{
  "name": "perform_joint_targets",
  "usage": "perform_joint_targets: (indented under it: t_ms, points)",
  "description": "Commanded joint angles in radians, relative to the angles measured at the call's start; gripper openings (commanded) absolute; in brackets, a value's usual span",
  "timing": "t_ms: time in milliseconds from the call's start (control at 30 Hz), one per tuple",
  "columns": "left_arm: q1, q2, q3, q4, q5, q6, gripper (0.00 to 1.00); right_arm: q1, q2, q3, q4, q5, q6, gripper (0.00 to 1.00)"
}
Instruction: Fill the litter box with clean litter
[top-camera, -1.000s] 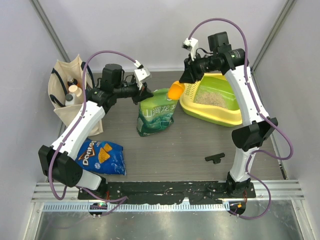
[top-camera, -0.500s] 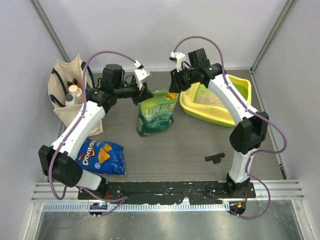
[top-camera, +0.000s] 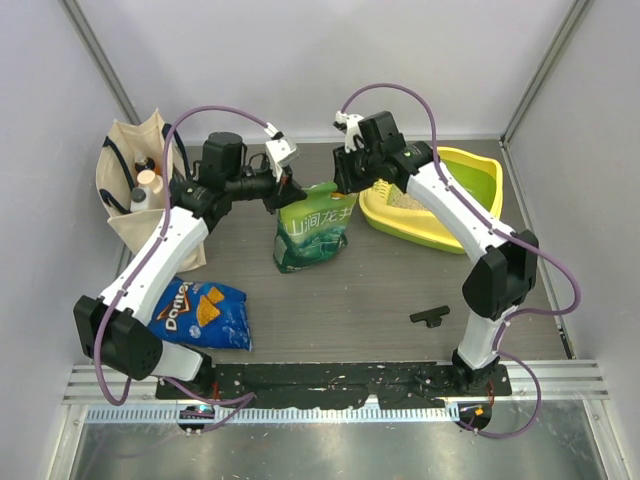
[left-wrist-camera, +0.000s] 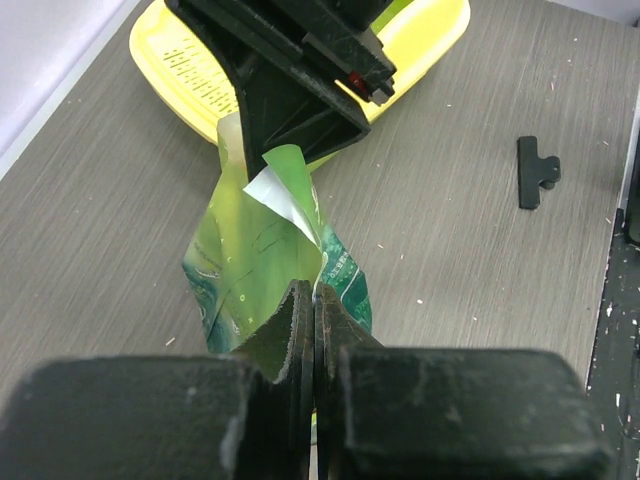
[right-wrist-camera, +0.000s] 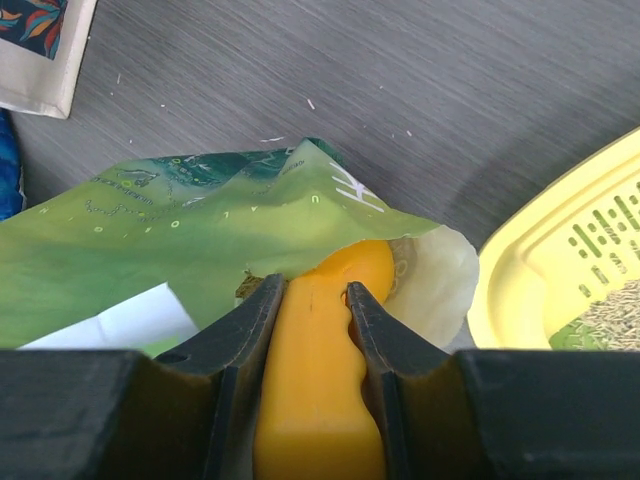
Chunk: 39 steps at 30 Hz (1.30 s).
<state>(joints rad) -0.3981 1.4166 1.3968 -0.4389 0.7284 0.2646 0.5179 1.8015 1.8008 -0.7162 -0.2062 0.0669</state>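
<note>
The litter box, with its yellow rim and lime-green basin, sits at the back right. Some clean litter lies in it beside the slotted grate. A green printed pouch stands left of the box. My left gripper is shut on the pouch's top edge and holds it up. My right gripper is shut on the handle of an orange scoop. The scoop's head dips into the pouch's open mouth and is hidden inside it.
A cloth tote with bottles stands at the back left. A blue Doritos bag lies at the front left. A black clip rests on the table in front of the litter box. Grey walls close in on three sides.
My right arm swung left from above the litter box to the pouch, and the scoop now pokes into its mouth. The left arm stayed holding the pouch.
</note>
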Motion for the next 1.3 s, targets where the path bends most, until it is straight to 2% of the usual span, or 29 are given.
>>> perform_joint_targets:
  t_ms: [0, 200, 333, 567, 800, 1267]
  points:
    - [-0.005, -0.053, -0.018, 0.057, 0.054, -0.047, 0.0, -0.006, 0.054, -0.015, -0.072, 0.022, 0.031, 0.01]
    - [-0.01, -0.058, -0.025, 0.1, 0.06, -0.082, 0.0, -0.004, 0.094, -0.083, -0.071, -0.025, 0.1, 0.01]
    - [-0.013, -0.061, -0.022, 0.14, 0.06, -0.132, 0.0, -0.001, 0.146, -0.064, -0.063, -0.067, 0.119, 0.01]
    - [-0.027, -0.065, -0.013, 0.157, 0.046, -0.159, 0.0, -0.035, 0.196, -0.028, 0.017, -0.391, 0.209, 0.01]
    - [-0.028, -0.074, 0.01, 0.103, 0.016, -0.096, 0.0, -0.107, 0.191, -0.052, 0.11, -0.554, 0.326, 0.01]
    - [-0.028, -0.107, 0.024, -0.012, -0.041, 0.054, 0.0, -0.24, 0.17, -0.138, 0.323, -0.732, 0.55, 0.01]
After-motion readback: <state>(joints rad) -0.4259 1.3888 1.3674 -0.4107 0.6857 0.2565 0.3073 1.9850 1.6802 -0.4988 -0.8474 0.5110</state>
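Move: My right hand holds the orange scoop with its bowl already in the litter bag's mouth. The bag's middle lies about 6 cm to the left, 7 cm back and 10 cm below. The yellow litter box sits some 19 cm to the right, 2 cm farther out and 18 cm down; the black clip is roughly 26 cm back, 17 cm right and 22 cm down. From my left hand, pinching the rim, the bag's middle is 4 cm right, level fore and aft, about 16 cm below. I push the scoop down into the litter bag with my right hand, about 6 cm, easing some 3 cm left. Then I draw back right about 2 cm and rise about 1 cm, tipping and rolling the wrist some 45 degrees in all, left side up, until my fingers point mostly left. The grip stays; my left hand keeps the rim pinched almost in place. ##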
